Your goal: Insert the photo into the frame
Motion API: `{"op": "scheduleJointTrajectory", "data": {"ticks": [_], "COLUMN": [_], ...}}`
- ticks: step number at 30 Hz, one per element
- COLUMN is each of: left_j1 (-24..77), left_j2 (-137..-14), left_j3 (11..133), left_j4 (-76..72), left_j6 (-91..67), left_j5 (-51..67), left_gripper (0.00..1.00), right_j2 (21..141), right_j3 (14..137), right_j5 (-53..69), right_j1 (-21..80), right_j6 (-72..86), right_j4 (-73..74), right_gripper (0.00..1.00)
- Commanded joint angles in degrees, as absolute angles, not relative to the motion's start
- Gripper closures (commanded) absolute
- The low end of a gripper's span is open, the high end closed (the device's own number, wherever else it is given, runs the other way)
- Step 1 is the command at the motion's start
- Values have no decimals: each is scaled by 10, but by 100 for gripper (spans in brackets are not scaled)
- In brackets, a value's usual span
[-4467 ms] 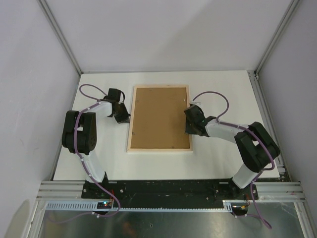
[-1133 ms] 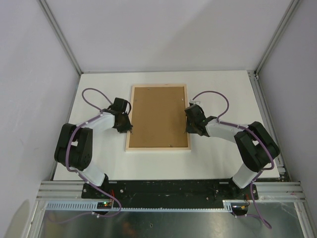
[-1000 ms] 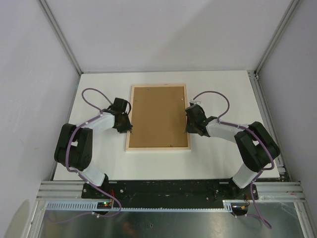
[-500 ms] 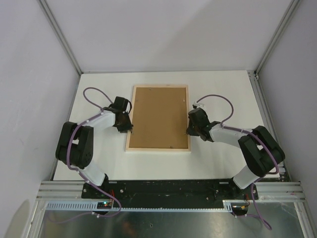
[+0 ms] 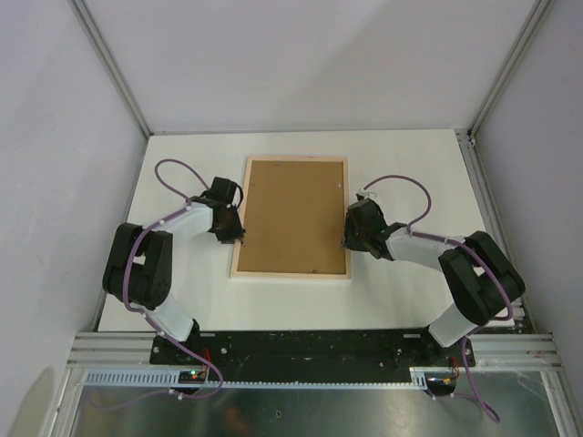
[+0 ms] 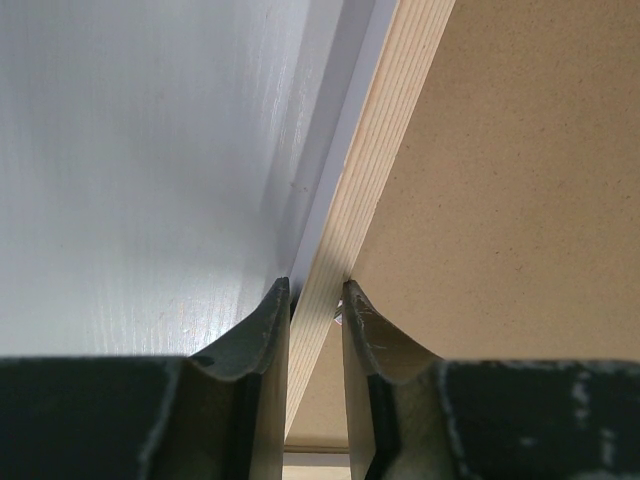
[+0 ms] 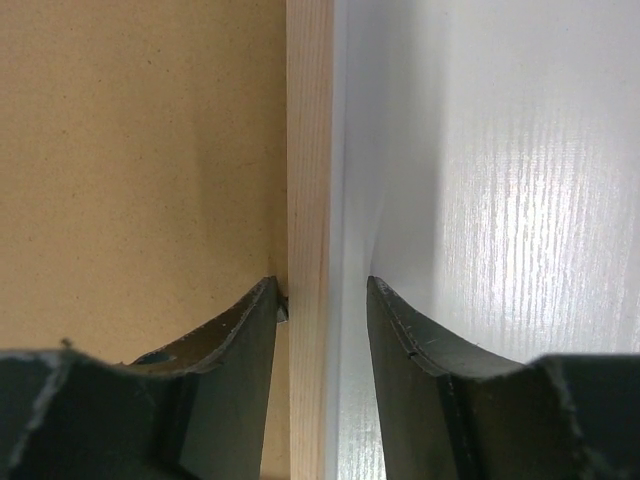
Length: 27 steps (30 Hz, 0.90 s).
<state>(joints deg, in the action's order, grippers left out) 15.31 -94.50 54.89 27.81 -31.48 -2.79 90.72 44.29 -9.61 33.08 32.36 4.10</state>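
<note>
The frame (image 5: 291, 274) lies face down on the table, its pale wood back up and a brown backing board (image 5: 293, 214) filling it. The photo is hidden from every view. My left gripper (image 5: 235, 233) is shut on the frame's left rail (image 6: 395, 130), one finger on each side of the wood, next to the board (image 6: 520, 180). My right gripper (image 5: 347, 238) stands open astride the right rail (image 7: 309, 150). Its inner finger is against the board's (image 7: 140, 140) edge, and its outer finger stands clear of the wood over the table.
The white table (image 5: 401, 164) runs to grey walls at the back and on both sides. A metal post (image 5: 469, 138) stands at the back right corner. Both arms' purple cables (image 5: 173, 168) loop beside the frame.
My right gripper has opened and let go of the right rail. The left gripper keeps its hold.
</note>
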Motion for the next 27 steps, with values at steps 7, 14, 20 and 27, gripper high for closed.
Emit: {"op": "scheduleJointTrajectory", "data": {"ticks": [7,14,20,27], "left_j1": [155,155,155,154], "left_j2": [-964,-965,-966,-975], "left_j3": [557,558,560,575], "left_j4": [292,293,293,293], "left_j6": [-314,-316,-316,-319], "left_j5": [-50,-50,-49,-49], "left_gripper": [100,100,100,100], "right_j2": [931,944,946,940], "right_j3": [462,463,463,462], "right_j5": [-103,-115,-116,-116], "right_j1": [351,357,363,373], "right_j6": [329,322,317,310], "right_j4": [67,93,101,114], "right_gripper": [54,57,74,93]}}
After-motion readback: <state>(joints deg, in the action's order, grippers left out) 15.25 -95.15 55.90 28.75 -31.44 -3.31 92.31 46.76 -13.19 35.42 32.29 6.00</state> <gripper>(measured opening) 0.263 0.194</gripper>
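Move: The frame's right rail already stands between the right hand's spread fingertips, about 1 cm left of their middle and level with them. A small metal tab sits on its inner edge, some 2 cm left of the hand point. The backing board's middle is about 12 cm left and 8 cm ahead of the right hand. From the left hand, the gripped stretch of right rail lies roughly 24 cm to the right and 1 cm back. The frame's right rail is taken between the right hand's fingers: astride the rail, the hand shifts about 1 cm left, then closes on it from both sides while easing roughly half a centimetre back right, the inner finger coming in over the metal tab. The left hand stays put, still pinching the left rail. ##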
